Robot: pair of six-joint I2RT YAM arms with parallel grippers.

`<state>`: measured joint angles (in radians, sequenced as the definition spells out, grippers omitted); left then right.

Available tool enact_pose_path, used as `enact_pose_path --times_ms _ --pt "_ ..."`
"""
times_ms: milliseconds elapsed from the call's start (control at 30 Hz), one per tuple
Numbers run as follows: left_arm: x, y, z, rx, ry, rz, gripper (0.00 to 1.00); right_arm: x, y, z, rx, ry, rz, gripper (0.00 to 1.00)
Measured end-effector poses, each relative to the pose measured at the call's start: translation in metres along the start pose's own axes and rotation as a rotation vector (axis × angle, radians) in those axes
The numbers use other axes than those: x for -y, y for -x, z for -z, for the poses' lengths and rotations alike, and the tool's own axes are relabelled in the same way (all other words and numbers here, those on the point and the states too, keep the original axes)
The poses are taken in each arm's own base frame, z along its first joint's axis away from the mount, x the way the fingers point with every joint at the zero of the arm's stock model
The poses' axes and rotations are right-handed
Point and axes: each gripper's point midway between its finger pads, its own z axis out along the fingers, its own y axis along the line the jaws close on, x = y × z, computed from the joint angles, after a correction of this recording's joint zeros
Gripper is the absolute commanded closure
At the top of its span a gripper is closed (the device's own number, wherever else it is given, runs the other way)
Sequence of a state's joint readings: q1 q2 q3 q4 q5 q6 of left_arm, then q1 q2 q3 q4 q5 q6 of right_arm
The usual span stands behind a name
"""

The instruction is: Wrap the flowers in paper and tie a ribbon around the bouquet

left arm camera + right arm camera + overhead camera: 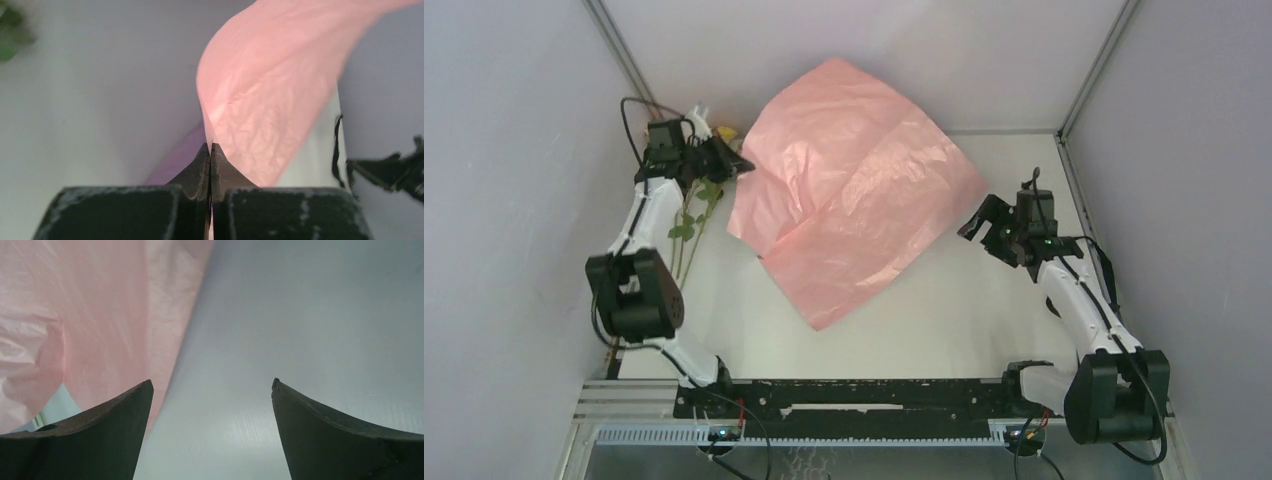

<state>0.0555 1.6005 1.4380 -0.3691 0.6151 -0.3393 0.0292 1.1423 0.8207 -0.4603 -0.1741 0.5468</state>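
The paper [849, 195] is a large, crinkled pink sheet billowing diamond-wise above the middle of the table, partly folded over itself. My left gripper [742, 163] is shut on its left corner, and the sheet [270, 85] rises from the pinched fingertips [210, 146]. The flowers [692, 215] lie at the far left under my left arm, green stems toward me and a yellow bloom [724, 132] at the far end. My right gripper [979, 222] stands open just right of the paper's right corner, with only bare table between its fingers [212, 385]. The ribbon is out of view.
White walls with metal corner posts [1089, 75] close in the table on three sides. The black rail [864, 395] carrying both arm bases runs along the near edge. The white table [944, 310] shows in front of the paper.
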Motion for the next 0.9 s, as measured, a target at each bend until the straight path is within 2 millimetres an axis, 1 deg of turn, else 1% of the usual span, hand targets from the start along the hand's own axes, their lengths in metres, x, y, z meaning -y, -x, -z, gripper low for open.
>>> enact_pose_path --times_ms 33,67,133,167,200,233,267,333,467,533,600,700,800,833,900 --pt "-0.030 -0.004 -0.007 -0.021 0.029 0.089 1.00 0.000 -0.005 -0.003 -0.018 -0.007 0.013 0.03" --pt "-0.054 -0.011 -0.014 -0.042 0.057 0.151 1.00 -0.001 -0.010 -0.006 -0.038 -0.009 0.025 0.04" --pt "-0.105 -0.037 -0.028 -0.112 0.133 0.257 1.00 0.000 -0.022 -0.015 -0.088 -0.018 0.043 0.05" --pt "-0.121 -0.052 -0.032 -0.154 0.165 0.289 1.00 0.002 -0.029 -0.021 -0.119 -0.030 0.047 0.06" --pt "-0.133 -0.067 -0.034 -0.198 0.194 0.305 1.00 0.004 -0.033 -0.025 -0.138 -0.038 0.048 0.06" --pt "-0.138 -0.078 -0.035 -0.232 0.206 0.305 1.00 0.006 -0.038 -0.028 -0.157 -0.047 0.050 0.06" --pt "-0.140 -0.090 -0.034 -0.278 0.222 0.282 1.00 0.008 -0.041 -0.029 -0.169 -0.058 0.051 0.06" --pt "-0.137 -0.101 -0.033 -0.331 0.235 0.218 1.00 0.010 -0.041 -0.029 -0.165 -0.074 0.061 0.07" --pt "-0.124 -0.108 -0.039 -0.428 0.256 -0.078 1.00 0.011 -0.037 -0.025 -0.133 -0.108 0.086 0.07" --pt "-0.111 -0.116 -0.049 -0.484 0.248 -0.269 1.00 0.011 -0.035 -0.021 -0.118 -0.120 0.100 0.07" --pt "-0.097 -0.129 -0.060 -0.543 0.236 -0.448 1.00 0.010 -0.034 -0.016 -0.102 -0.131 0.117 0.07" --pt "-0.082 -0.148 -0.080 -0.627 0.211 -0.686 1.00 0.009 -0.036 -0.011 -0.090 -0.144 0.139 0.07" --pt "-0.080 -0.158 -0.094 -0.693 0.185 -0.857 1.00 0.010 -0.041 -0.008 -0.099 -0.164 0.158 0.07" --pt "-0.083 -0.159 -0.097 -0.714 0.175 -0.906 1.00 0.012 -0.044 -0.007 -0.106 -0.173 0.165 0.07" --pt "-0.091 -0.160 -0.093 -0.756 0.162 -0.985 1.00 0.014 -0.048 -0.006 -0.117 -0.187 0.175 0.08"
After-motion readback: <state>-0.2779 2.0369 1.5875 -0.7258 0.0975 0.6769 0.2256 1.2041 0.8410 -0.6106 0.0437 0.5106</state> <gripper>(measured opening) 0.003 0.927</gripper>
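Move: The left hand already pinches the paper's edge; the bare table spot it is bound for lies about 22 cm below, 1 cm back and 3 cm left. From this hand, the flowers' middle is roughly 14 cm ahead, 20 cm left and 22 cm down, while the raised paper's middle is level, some 25 cm right and 12 cm down. From the open right hand, that table spot is about 11 cm ahead, 49 cm left and 12 cm down. Left hand lowers its pinched paper edge about 20 cm towards the table, turning some 70 degrees; right eases down. ##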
